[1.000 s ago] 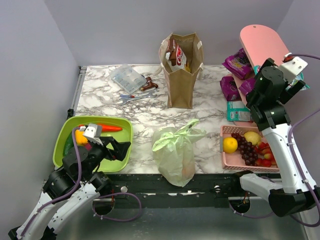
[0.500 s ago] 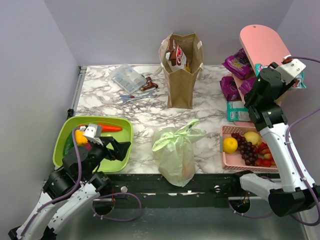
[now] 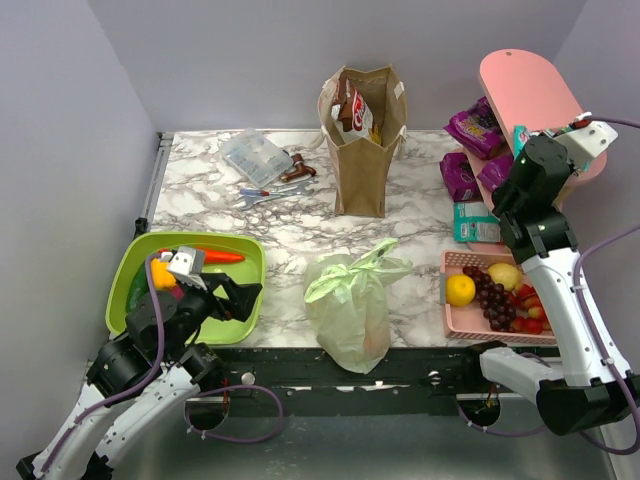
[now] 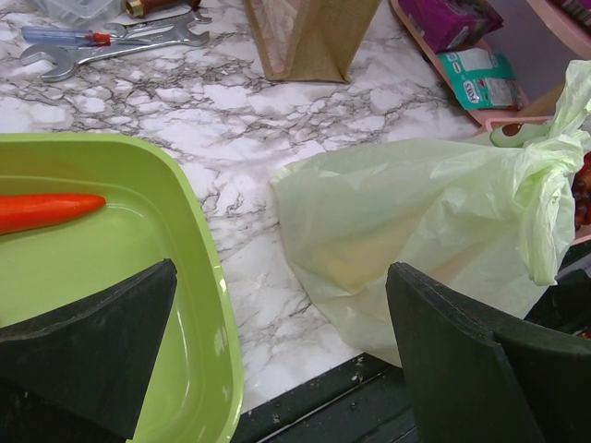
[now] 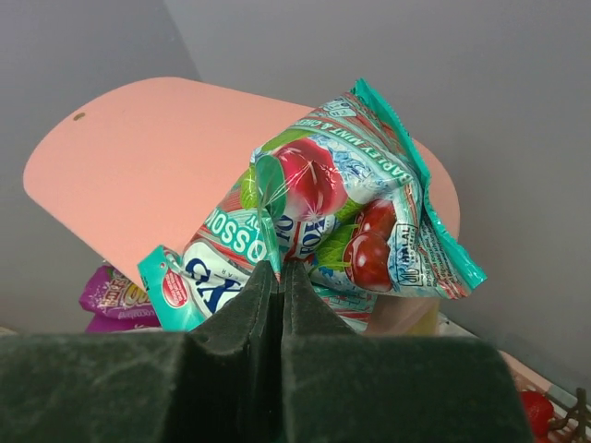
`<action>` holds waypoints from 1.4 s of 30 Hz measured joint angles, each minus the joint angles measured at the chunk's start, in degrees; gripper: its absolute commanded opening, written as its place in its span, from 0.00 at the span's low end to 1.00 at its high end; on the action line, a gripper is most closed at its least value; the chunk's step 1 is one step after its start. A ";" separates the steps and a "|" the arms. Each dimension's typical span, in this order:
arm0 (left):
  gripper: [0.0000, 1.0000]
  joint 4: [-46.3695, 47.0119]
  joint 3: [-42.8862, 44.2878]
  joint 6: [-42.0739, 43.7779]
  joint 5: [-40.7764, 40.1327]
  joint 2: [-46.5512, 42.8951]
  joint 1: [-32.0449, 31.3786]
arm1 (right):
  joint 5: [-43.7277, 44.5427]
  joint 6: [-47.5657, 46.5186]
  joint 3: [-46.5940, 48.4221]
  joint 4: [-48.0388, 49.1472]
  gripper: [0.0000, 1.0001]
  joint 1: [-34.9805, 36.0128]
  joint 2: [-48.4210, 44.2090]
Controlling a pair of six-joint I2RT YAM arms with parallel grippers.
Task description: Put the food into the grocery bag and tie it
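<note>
The pale green grocery bag (image 3: 350, 310) stands at the table's front edge with its handles bunched on top; something yellowish shows through its skin (image 4: 369, 258). An orange (image 3: 460, 290) lies with grapes and a lemon in the pink basket (image 3: 452, 322). A carrot (image 3: 215, 256) and a yellow-orange piece (image 3: 160, 275) lie in the green tray (image 3: 250, 250). My left gripper (image 3: 235, 295) hangs open over the tray's right rim (image 4: 208, 268), left of the bag (image 4: 416, 212). High at the back right, my right gripper (image 5: 280, 268) is shut on the edge of a teal cherry-candy packet (image 5: 351, 212).
A brown paper bag (image 3: 362, 140) with snacks stands at the back middle. Wrenches (image 3: 270, 195) and a clear box (image 3: 255, 155) lie to its left. A pink board (image 3: 530, 85), purple packets (image 3: 475, 125) and a flat teal packet (image 3: 470, 222) crowd the right side.
My right gripper has closed from wide open onto the teal packet's edge, its wrist shifting slightly left. The left arm and the green bag have not moved.
</note>
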 measured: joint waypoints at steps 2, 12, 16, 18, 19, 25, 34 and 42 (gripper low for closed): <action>0.99 0.00 0.00 0.00 0.00 0.11 0.00 | -0.98 0.61 0.00 -0.04 0.01 -0.11 -0.13; 0.99 -0.02 0.00 -0.02 -0.04 0.66 0.00 | -7.06 2.71 0.15 -0.85 0.01 -0.15 -0.48; 0.98 -0.02 0.00 -0.02 -0.07 0.70 0.00 | -9.92 3.02 0.15 -0.81 0.01 -0.15 -0.44; 0.98 -0.02 0.00 -0.02 -0.09 0.70 0.00 | -11.39 3.15 0.15 -0.76 0.01 -0.15 -0.33; 0.99 -0.02 0.00 -0.02 -0.09 0.70 0.00 | -12.22 3.17 0.15 -0.74 0.01 -0.15 -0.28; 0.99 -0.02 0.00 -0.02 -0.09 0.70 0.00 | -20.44 3.48 0.15 -0.48 0.01 -0.15 -0.22; 0.99 -0.02 0.00 -0.02 -0.11 1.40 0.00 | -33.81 5.60 -0.07 -0.83 0.01 -0.13 0.83; 0.99 -0.02 0.00 -0.02 -0.09 1.55 0.00 | -41.35 7.67 -0.07 -1.79 0.01 -0.09 1.79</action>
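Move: The right hand already pinches the teal candy pack. From it the open mouth of the paper bag lies beyond and to the left, the bag's middle about 20 cm ahead, 32 cm left and 25 cm down. The pink shelf top is some 11 cm ahead, 2 cm right and 8 cm lower; a purple pack lies about 10 cm ahead, 11 cm left and 22 cm down. From the left hand the paper bag is roughly 37 cm ahead, 24 cm right and 10 cm down. Leftward and somewhat forward, slowly at first and then faster, the right hand carries the candy pack some 12 cm to the left and 5 cm out, away from the pink shelf and towards the paper bag. The wrist swings about 40 degrees counter-clockwise, bringing the fingers from right-forward to nearly straight ahead. It stays almost level, sinking slightly near the end, and the fingers keep their pinch. ##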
